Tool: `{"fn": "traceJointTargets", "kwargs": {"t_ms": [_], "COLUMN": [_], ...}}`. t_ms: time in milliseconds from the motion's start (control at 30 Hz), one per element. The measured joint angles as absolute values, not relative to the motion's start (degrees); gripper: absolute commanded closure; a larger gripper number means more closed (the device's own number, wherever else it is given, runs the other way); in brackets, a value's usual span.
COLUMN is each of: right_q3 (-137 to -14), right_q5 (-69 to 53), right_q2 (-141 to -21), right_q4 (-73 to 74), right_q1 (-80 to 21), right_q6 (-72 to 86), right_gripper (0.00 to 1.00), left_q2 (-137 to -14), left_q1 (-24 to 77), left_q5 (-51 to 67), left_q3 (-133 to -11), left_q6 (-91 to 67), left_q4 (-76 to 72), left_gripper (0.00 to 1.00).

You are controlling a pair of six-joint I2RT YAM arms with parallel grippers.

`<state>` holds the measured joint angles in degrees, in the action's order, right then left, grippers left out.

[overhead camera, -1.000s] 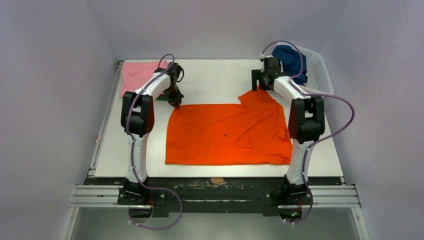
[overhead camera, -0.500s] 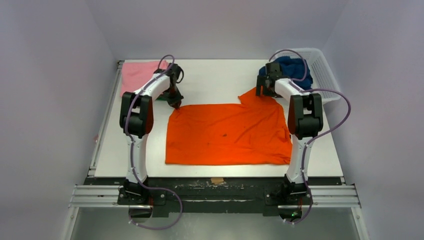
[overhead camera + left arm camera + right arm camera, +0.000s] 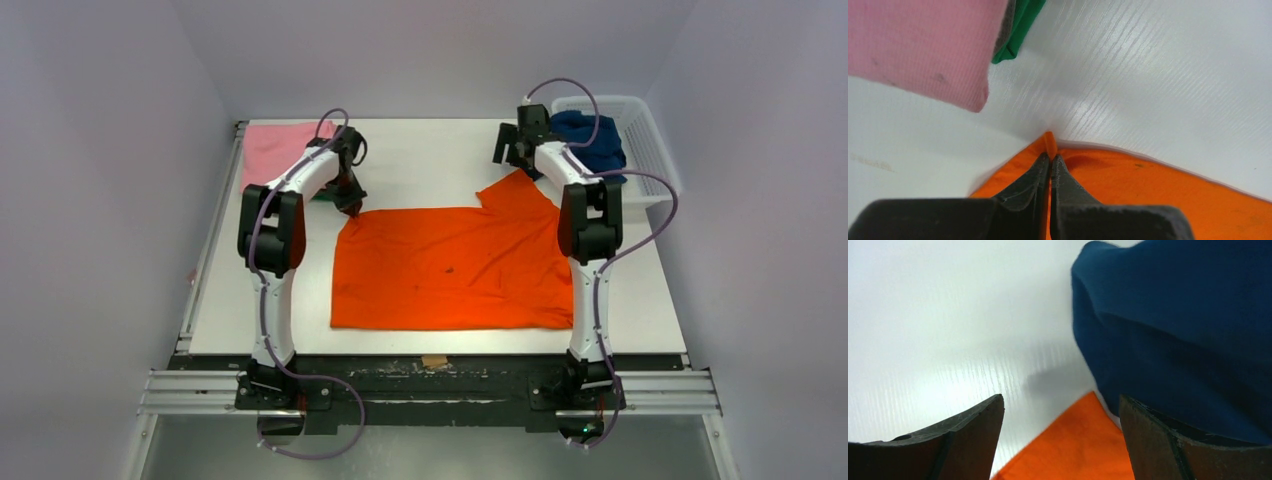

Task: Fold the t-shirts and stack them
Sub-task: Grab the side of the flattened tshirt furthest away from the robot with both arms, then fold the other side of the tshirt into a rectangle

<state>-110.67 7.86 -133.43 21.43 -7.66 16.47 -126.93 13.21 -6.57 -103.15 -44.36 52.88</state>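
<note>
The bright orange t-shirt [image 3: 450, 265] lies spread flat in the middle of the table. My left gripper [image 3: 352, 208] is shut on its far left corner, and the left wrist view shows the orange corner [image 3: 1049, 142] pinched between the closed jaws of the left gripper [image 3: 1050, 159]. My right gripper [image 3: 510, 152] is open and empty over the shirt's far right sleeve tip [image 3: 1083, 440], which lies between its fingers [image 3: 973, 430] untouched. The pink t-shirt [image 3: 275, 150] lies folded at the far left. A dark green one [image 3: 1020, 27] peeks out from under it. The navy t-shirt [image 3: 590, 140] sits in the basket.
The white mesh basket [image 3: 655, 125] stands at the far right corner, close to my right wrist. The navy cloth [image 3: 1188, 330] hangs just right of the right gripper. Bare white table [image 3: 430, 150] lies between the two grippers at the back.
My right wrist swung right toward the basket, then back left and farther from me, and its elbow shifted left. The left arm and the orange shirt have not moved.
</note>
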Motion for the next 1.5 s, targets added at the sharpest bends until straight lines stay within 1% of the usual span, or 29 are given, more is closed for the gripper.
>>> {"fn": "traceJointTargets", "kwargs": {"t_ms": [133, 267, 433, 533, 567, 600, 633, 667, 700, 800, 967, 1033, 1367, 1500], "right_q3": [-115.13, -115.13, -113.21, -110.93, -109.82, -108.81, -108.07, -107.74, -107.70, -107.79, -107.39, -103.77, -80.40, -73.58], "right_q5": [9.28, 11.66, 16.23, 17.91, 18.33, 18.55, 18.59, 18.59, 18.59, 18.57, 18.63, 18.59, 17.39, 17.12], "right_q2": [-138.76, -138.72, -137.53, -135.90, -135.17, -134.45, -133.88, -133.64, -133.64, -133.64, -133.23, -130.67, -106.17, -100.38], "right_q4": [22.87, 23.86, 25.32, 25.98, 26.09, 26.20, 26.44, 26.74, 26.70, 26.44, 25.87, 24.25, 18.04, 17.69], "right_q1": [-8.67, -9.69, -10.83, -11.25, -11.33, -11.40, -11.46, -11.49, -11.49, -11.49, -11.49, -11.49, -12.27, -13.89], "right_q6": [16.91, 17.43, 18.50, 19.55, 19.79, 20.05, 20.27, 20.38, 20.62, 20.14, 19.22, 18.72, 17.56, 17.87], "right_gripper": [0.24, 0.28, 0.29, 0.36, 0.40, 0.48, 0.59, 0.74, 0.84, 1.00, 1.00, 1.00, 1.00, 1.00], "left_q2": [-126.85, -126.48, -125.64, -125.23, -125.12, -125.03, -124.95, -124.92, -124.90, -124.90, -124.55, -123.48, -110.76, -106.50], "left_q1": [13.21, 13.21, 13.21, 13.21, 13.21, 13.21, 13.21, 13.21, 13.21, 13.21, 13.21, 13.23, 14.94, 16.36], "left_q5": [-6.57, -6.59, -6.63, -6.63, -6.63, -6.63, -6.61, -6.61, -6.61, -6.61, -6.59, -6.59, -7.18, -8.12], "left_q3": [-103.13, -102.63, -101.56, -101.34, -101.34, -101.34, -101.34, -101.34, -101.34, -101.34, -101.30, -100.16, -87.39, -82.19], "left_q6": [-44.34, -44.34, -44.34, -44.34, -44.36, -44.36, -44.36, -44.34, -44.34, -44.34, -44.07, -43.92, -43.92, -43.90], "left_q4": [52.80, 52.71, 52.38, 52.29, 52.25, 52.16, 52.03, 51.92, 51.86, 51.70, 51.46, 50.65, 46.70, 45.50], "left_gripper": [1.00, 1.00, 1.00, 1.00, 1.00, 1.00, 1.00, 1.00, 1.00, 1.00, 1.00, 1.00, 1.00, 1.00]}}
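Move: The right hand, open, hangs about 4 cm above the table. The far right edge of the orange t-shirt lies some 3 cm back and 3 cm below it, straight in line, with the blue t-shirt about 17 cm right and 2 cm ahead, and the basket roughly 23 cm right, 1 cm ahead. The left hand already holds the far left corner. The shirt's near left corner is about 27 cm back and 2 cm left of it, the pink stack 13 cm ahead and 16 cm left. The right fingers shut on the far right edge of the orange t-shirt just in from the sleeve, after the hand drops about 3 cm and eases back about 3 cm; keeping the pinch, it then pulls back some 10 cm while lifting about 8 cm. The left hand keeps its pinch, almost still at first, then joins in, drawing its corner back about 6 cm and up 4 to 5 cm towards the shirt's near edge. ##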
